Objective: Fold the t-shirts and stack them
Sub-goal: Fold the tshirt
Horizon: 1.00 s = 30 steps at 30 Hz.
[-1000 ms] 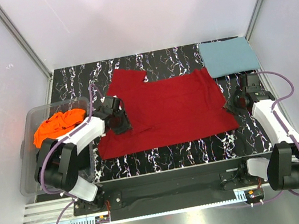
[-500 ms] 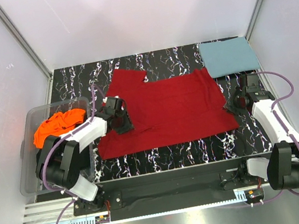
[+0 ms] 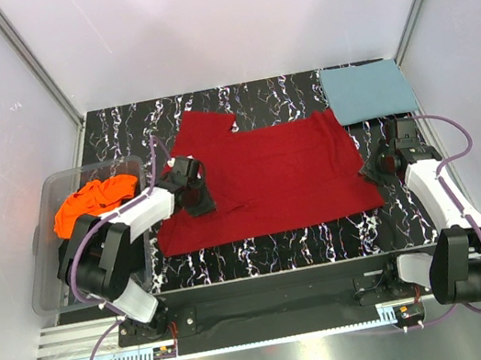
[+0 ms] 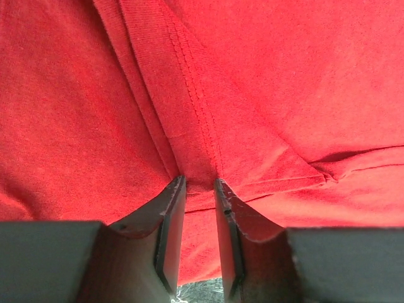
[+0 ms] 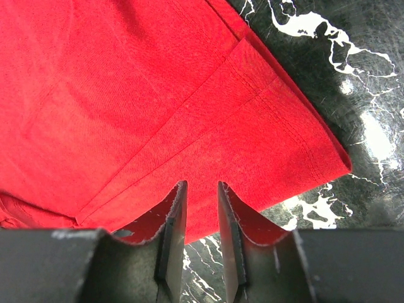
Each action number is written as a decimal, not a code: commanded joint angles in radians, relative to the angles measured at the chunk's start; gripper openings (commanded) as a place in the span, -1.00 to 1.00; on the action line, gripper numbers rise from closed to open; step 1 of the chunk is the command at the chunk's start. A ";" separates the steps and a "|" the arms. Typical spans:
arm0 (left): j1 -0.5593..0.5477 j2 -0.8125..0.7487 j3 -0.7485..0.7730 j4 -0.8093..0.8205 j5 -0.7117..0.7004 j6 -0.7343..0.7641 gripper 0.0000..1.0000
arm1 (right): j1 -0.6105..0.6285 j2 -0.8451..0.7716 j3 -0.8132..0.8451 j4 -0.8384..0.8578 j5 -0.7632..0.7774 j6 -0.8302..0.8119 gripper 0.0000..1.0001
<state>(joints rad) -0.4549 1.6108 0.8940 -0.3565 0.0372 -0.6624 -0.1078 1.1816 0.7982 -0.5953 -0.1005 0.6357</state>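
The deep red t-shirt [image 3: 268, 175] lies spread flat in the middle of the table. My left gripper [image 3: 198, 201] is low over its left edge. In the left wrist view its jaws [image 4: 197, 183] stand a narrow gap apart, with a stitched fold of the red cloth [image 4: 284, 95] running up to the tips. My right gripper [image 3: 376, 165] is at the shirt's right edge, its jaws [image 5: 202, 186] also a narrow gap apart over the flat red hem [image 5: 126, 95]. The teal-blue t-shirt [image 3: 367, 89] lies folded at the back right. The orange t-shirt [image 3: 91, 202] is bunched in a bin.
A clear plastic bin [image 3: 51, 269] stands off the table's left side, beside the left arm. The black marbled tabletop [image 3: 281, 93] shows around the shirts and under the red hem's corner [image 5: 353, 76]. White walls close in the back and sides.
My left gripper has slid a little farther right onto the red shirt's edge and its jaws have narrowed. The right arm has not moved.
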 commanded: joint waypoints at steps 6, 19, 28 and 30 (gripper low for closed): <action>-0.008 0.008 0.034 0.033 -0.020 0.006 -0.92 | -0.004 0.003 0.009 0.014 -0.022 -0.002 -0.35; -0.025 -0.009 0.128 0.033 -0.031 0.089 -1.00 | -0.003 0.000 0.010 0.014 -0.031 0.004 -0.34; -0.028 0.079 0.244 0.042 -0.005 0.184 -1.00 | -0.003 -0.002 0.013 0.017 -0.033 0.001 -0.34; -0.030 0.095 0.261 0.062 0.004 0.193 -1.00 | -0.003 0.001 0.013 0.017 -0.031 0.001 -0.34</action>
<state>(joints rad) -0.4786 1.6798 1.1015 -0.3519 0.0280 -0.5224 -0.1078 1.1858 0.7982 -0.5953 -0.1226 0.6365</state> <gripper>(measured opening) 0.009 0.331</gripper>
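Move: The folded edge of the red t-shirt to be pinched lies directly at the left fingertips, about 1 cm below them. The small seam crease is some 9 cm to their right and level with them. The shirt's near hem runs about 8 cm back, straight behind, and its far sleeve sticks out roughly 22 cm ahead and 5 cm right. From the right hand, that folded edge is about 40 cm left, 1 cm back and 8 cm lower. Hold the left gripper in place on the red cloth and shut its half-open fingers fully, pinching the folded edge. Then carry the edge forward about 5 cm while rising some 4 cm and drifting 3 cm right, towards the far sleeve, tipping the fingers about 10 degrees further forward and turning them slightly clockwise. ##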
